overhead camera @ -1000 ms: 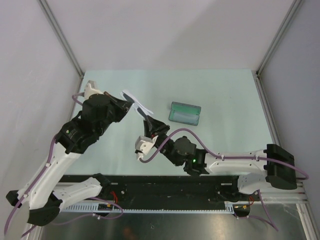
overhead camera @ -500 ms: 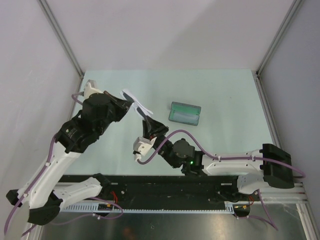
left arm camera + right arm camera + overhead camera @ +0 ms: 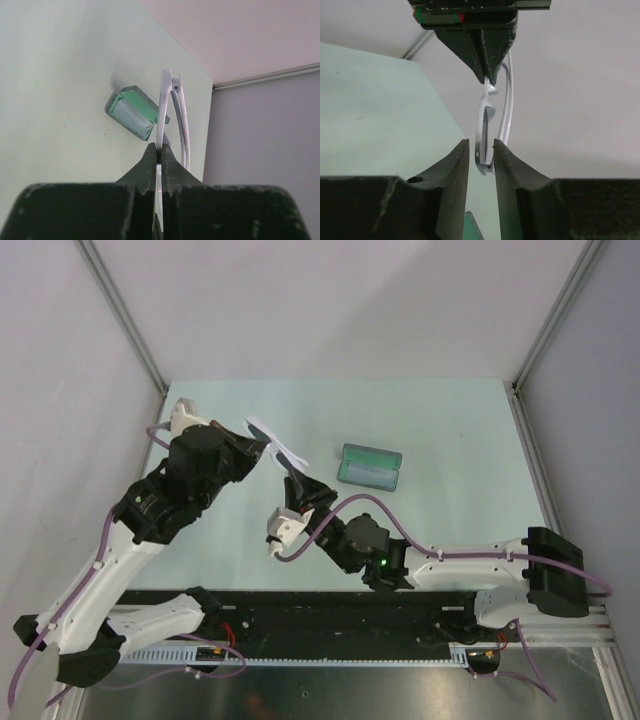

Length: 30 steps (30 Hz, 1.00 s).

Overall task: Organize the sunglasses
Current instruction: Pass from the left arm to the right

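Note:
The white-framed sunglasses [image 3: 276, 447] hang in the air above the table's left half, folded, with my left gripper [image 3: 262, 449] shut on the middle of the frame. The left wrist view shows the frame [image 3: 167, 107] pinched between the closed tips [image 3: 159, 152]. My right gripper [image 3: 297, 481] reaches up from the right to one end. In the right wrist view its fingers [image 3: 481, 147] straddle the lower end of the sunglasses [image 3: 487, 125], standing a little apart, a slim gap showing on the left side. The left gripper [image 3: 490, 75] grips from above there.
An open case [image 3: 370, 467] with a green rim and pale lining lies on the pale green table [image 3: 450, 430], to the right of the grippers. The left wrist view shows the case [image 3: 134, 112] behind the sunglasses. Grey walls enclose the table on three sides.
My right gripper's fingers have parted slightly around the sunglasses' end, and its wrist has drifted a little to the left. The left gripper keeps its hold without moving.

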{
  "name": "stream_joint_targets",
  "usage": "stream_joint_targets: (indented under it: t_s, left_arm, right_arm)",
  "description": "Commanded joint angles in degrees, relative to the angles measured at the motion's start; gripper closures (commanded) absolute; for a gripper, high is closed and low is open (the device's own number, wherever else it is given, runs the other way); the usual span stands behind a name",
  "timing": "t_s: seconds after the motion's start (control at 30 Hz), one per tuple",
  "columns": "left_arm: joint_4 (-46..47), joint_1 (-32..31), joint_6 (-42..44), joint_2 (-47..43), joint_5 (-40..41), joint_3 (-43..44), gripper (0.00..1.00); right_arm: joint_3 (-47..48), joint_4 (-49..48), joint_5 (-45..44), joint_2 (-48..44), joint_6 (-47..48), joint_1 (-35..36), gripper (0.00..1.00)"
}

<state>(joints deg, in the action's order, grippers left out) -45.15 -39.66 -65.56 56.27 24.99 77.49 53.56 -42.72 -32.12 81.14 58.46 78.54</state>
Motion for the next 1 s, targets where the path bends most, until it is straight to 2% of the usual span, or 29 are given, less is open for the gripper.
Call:
stream_joint_targets:
  t_s: [0.0, 0.2, 0.43, 0.53, 0.73, 0.97]
  left_arm:
    - [1.2, -0.8, -1.3, -1.3, 1.7, 1.8, 1.00]
    - [1.2, -1.1, -1.1, -1.2, 2.2, 2.4, 1.00]
    - [1.3, -1.7, -1.3, -1.0, 2.4, 2.7, 1.00]
    - [1.2, -1.9, -1.3, -1.2, 2.5, 2.7, 0.99]
    - [1.2, -2.2, -1.3, -1.2, 2.6, 2.7, 1.00]
    - [1.2, -2.1, -1.3, -1.2, 2.6, 2.8, 0.99]
  right_arm:
    - [3.4, -3.2, -2.5, 1.1, 0.2, -0.7, 0.69]
    - [4.1, 0.4, -1.3, 1.8, 0.2, -0.9, 0.70]
    - [5.2, -0.1, -4.2, 3.6, 1.4, -1.3, 0.72]
    - [5.9, -1.0, -5.4, 4.2, 1.7, -1.5, 0.75]
    - [6.3, -0.9, -6.1, 4.3, 1.7, -1.6, 0.98]
    - [6.3, -0.8, -6.3, 4.4, 1.5, -1.5, 1.00]
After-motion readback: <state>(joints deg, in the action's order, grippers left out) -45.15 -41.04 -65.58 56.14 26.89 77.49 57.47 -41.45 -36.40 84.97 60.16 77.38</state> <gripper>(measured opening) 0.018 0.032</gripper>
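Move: The left hand already pinches the folded sunglasses across the front frame, their middle about at its pads. From the right hand that middle lies some 5 cm ahead and 5 cm to its left, about 1 cm higher. The frame's free end is only about 1 cm ahead, between its open fingertips. The open green case lies on the table some 17 cm ahead of the right hand, 17 cm to its right and 26 cm below. The right hand eases about 2 cm forward along the sunglasses' frame towards the left gripper, turning roughly 5 degrees clockwise, so that the free end comes in deeper between its part-open fingers. In the latter half its fingers close from about a third open to nearly shut and pinch the frame edge-on, while the left hand stays in place and keeps its own grip. ##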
